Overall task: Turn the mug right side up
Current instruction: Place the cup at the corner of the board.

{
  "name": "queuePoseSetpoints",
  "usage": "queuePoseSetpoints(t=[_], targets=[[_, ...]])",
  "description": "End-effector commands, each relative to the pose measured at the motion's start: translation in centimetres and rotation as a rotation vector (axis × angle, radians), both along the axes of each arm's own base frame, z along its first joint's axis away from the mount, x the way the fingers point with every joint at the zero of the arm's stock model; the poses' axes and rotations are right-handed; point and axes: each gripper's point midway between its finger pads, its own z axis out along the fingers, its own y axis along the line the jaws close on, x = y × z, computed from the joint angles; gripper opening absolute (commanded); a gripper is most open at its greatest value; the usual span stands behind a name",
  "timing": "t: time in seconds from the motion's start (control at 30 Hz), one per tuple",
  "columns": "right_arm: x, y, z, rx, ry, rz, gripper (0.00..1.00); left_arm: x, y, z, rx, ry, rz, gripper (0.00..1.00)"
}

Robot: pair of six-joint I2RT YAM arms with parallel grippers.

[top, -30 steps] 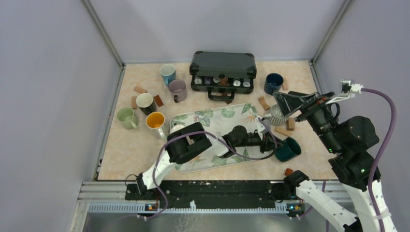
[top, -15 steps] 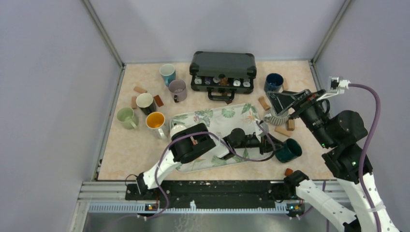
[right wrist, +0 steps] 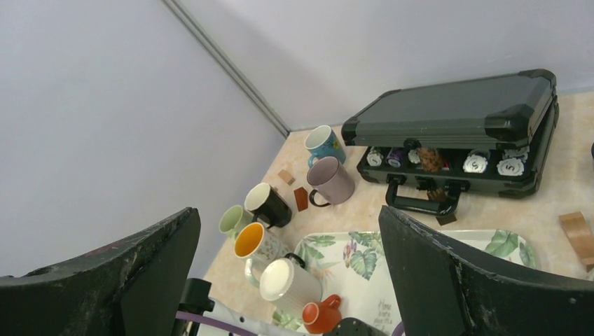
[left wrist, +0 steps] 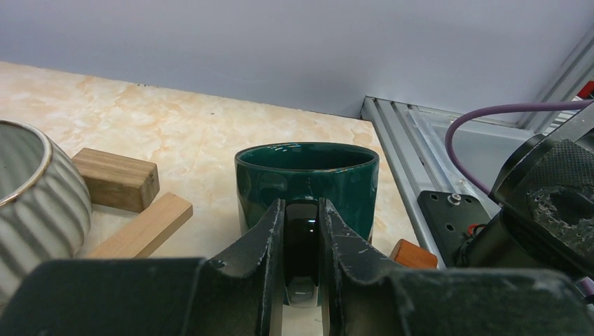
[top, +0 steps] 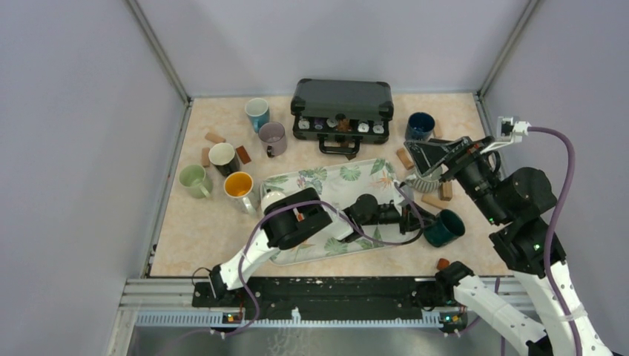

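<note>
The dark green mug (left wrist: 308, 175) has its mouth facing up in the left wrist view. Its base is hidden behind the fingers. In the top view the mug (top: 443, 228) sits just off the tray's right end. My left gripper (left wrist: 302, 210) is shut on the mug's handle, one finger on each side. From above, the left gripper (top: 419, 226) reaches across the tray to the mug. My right gripper (right wrist: 288, 217) hangs open and empty in the air. In the top view the right gripper (top: 434, 154) is above the table's right side, behind the mug.
A leaf-patterned tray (top: 326, 182) lies mid-table, with a black case (top: 343, 100) behind it. Several mugs (top: 239, 184) stand at the left and a dark blue one (top: 420, 126) at the back right. A ribbed grey cup (left wrist: 35, 189) and wooden blocks (left wrist: 115, 178) lie behind the green mug.
The right arm has swung a little left and back with its gripper still open. The left arm's elbow has shifted slightly. The green mug has hardly moved.
</note>
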Motion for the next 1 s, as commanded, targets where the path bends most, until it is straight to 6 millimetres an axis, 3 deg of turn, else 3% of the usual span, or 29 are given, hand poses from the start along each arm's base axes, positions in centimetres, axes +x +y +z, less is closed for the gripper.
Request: queuePoseSetpoints(t=[0.0, 0.47, 0.97], targets=[[0.1, 0.4, 0.4, 0.007, -0.024, 0.02, 0.99, 1.2, -0.1, -0.5, -0.004, -0.015, 0.035, 0.19], [0.0, 0.6, -0.1, 0.013, -0.013, 0.033, 0.99, 1.3, 0.2, -1.0, 0.003, -0.036, 0.031, 0.46], [0.3, 1.0, -0.8, 0.016, 0.004, 0.046, 0.99, 2.3, 0.4, -1.2, 0.032, -0.014, 0.051, 0.62]])
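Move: The left hand holds the green mug by its handle, with the mug's middle about 7 cm to the hand's right, 2 cm back and 1 cm lower. The striped bowl lies roughly 12 cm ahead and 2 cm right, the light wooden block about 5 cm ahead and 6 cm right, and the brown peg some 14 cm back and 8 cm right. From the right hand, the mug is roughly 10 cm right, 5 cm back and 33 cm below. Forward by some 1.5 cm and then mostly down by about as much, the left hand eases its grip on the green mug's black handle after a short hold. The fingers open steadily from a narrow pinch to over half wide, staying around the handle and pointing right towards the mug's wall, with almost no wrist turn. ##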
